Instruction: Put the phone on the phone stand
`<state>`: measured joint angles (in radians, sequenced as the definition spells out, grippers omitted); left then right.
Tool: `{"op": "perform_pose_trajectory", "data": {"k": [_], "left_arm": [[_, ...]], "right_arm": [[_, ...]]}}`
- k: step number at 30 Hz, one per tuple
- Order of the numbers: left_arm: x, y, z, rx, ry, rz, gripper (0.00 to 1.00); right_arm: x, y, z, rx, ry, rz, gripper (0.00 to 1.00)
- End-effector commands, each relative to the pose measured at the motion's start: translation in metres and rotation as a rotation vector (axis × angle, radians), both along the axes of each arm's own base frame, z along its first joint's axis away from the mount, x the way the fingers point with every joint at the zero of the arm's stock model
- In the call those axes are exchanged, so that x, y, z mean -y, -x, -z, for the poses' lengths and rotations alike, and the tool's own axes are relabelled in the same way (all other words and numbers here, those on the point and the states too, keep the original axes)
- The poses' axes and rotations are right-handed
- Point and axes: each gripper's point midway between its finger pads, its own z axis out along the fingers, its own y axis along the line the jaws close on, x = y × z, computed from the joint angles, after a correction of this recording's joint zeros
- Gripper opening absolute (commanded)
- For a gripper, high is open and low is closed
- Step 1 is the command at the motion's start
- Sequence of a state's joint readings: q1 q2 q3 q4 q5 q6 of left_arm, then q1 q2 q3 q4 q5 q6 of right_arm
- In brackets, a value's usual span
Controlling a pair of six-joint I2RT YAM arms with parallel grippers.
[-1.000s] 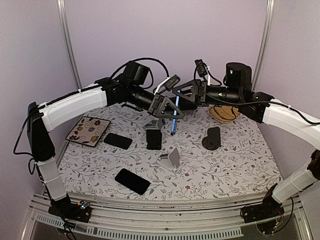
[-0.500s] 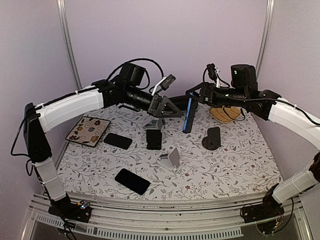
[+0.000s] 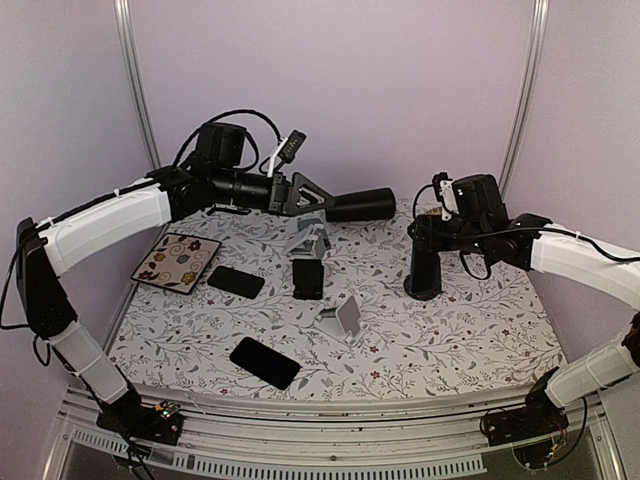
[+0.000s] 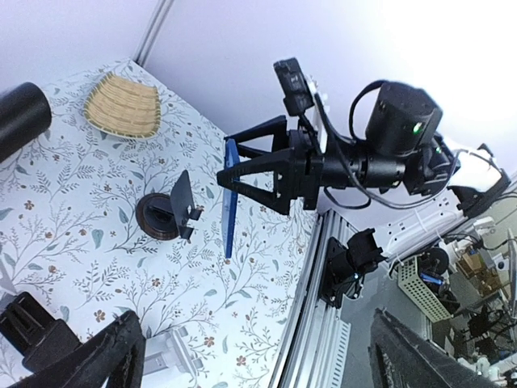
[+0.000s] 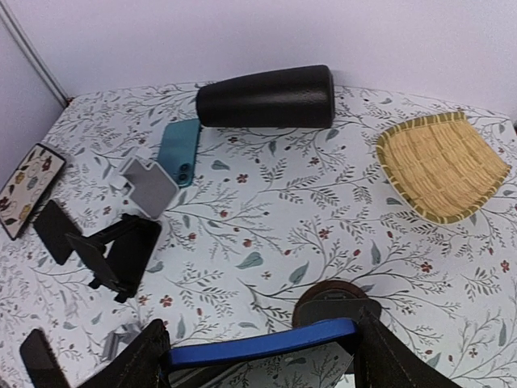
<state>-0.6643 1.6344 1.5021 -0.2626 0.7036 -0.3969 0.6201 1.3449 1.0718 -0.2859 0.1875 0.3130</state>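
Note:
The blue-edged phone (image 5: 266, 341) is held on edge across my right gripper (image 5: 262, 357), which is shut on it. It hangs upright just over the black phone stand with the round base (image 5: 333, 301), on the right of the table. From the left wrist view the phone (image 4: 230, 198) stands beside that stand (image 4: 166, 214), and I cannot tell whether they touch. My left gripper (image 3: 300, 190) is open and empty, held high at the back left, well away from the phone.
A black cylinder (image 3: 360, 205) lies at the back, and a wicker basket (image 5: 443, 166) at the back right. A teal phone (image 5: 179, 149) lies flat by a grey stand (image 5: 149, 186). A black stand (image 3: 308, 278), another grey stand (image 3: 343, 318), two flat black phones (image 3: 236, 281) (image 3: 264, 362) and a floral tile (image 3: 177, 260) fill the middle and left.
My left gripper opened, let go of the phone and drew back to the left. The right gripper carried the phone right and down to the round-based stand.

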Motion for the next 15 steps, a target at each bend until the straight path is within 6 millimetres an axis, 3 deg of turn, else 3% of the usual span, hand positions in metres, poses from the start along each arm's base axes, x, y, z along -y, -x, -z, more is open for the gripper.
{"op": "perform_pose_trajectory", "data": {"k": [1,9,15], "left_arm": [[-0.014,-0.009,-0.014,0.030,0.035,-0.086,0.97],[-0.025,-0.013,-0.014,0.017,0.040,-0.127,0.97],[-0.030,-0.015,-0.015,0.012,0.043,-0.142,0.97]], "right_arm": [[0.034,-0.023,-0.020,0.191,0.081,0.179,0.25],[0.039,-0.043,-0.008,0.251,0.156,0.243,0.26],[0.038,-0.051,0.013,0.235,0.194,0.253,0.26]]}}
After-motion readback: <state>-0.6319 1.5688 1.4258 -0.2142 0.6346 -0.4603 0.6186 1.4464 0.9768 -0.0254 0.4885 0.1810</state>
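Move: The right hand still grips the phone; the phone stand's middle lies about 5 cm ahead, 3 cm to the right and 17 cm below. The basket stands some 25 cm ahead, 10 cm right; the black cylinder about 27 cm ahead, 10 cm left; the white holder 5 cm back, 15 cm left, all roughly 20 cm below. From the empty left hand the stand is some 10 cm ahead, 26 cm right, 27 cm below. Right hand carries the phone 3 cm right and down, then 3 forward towards the stand; left hand retreats. ##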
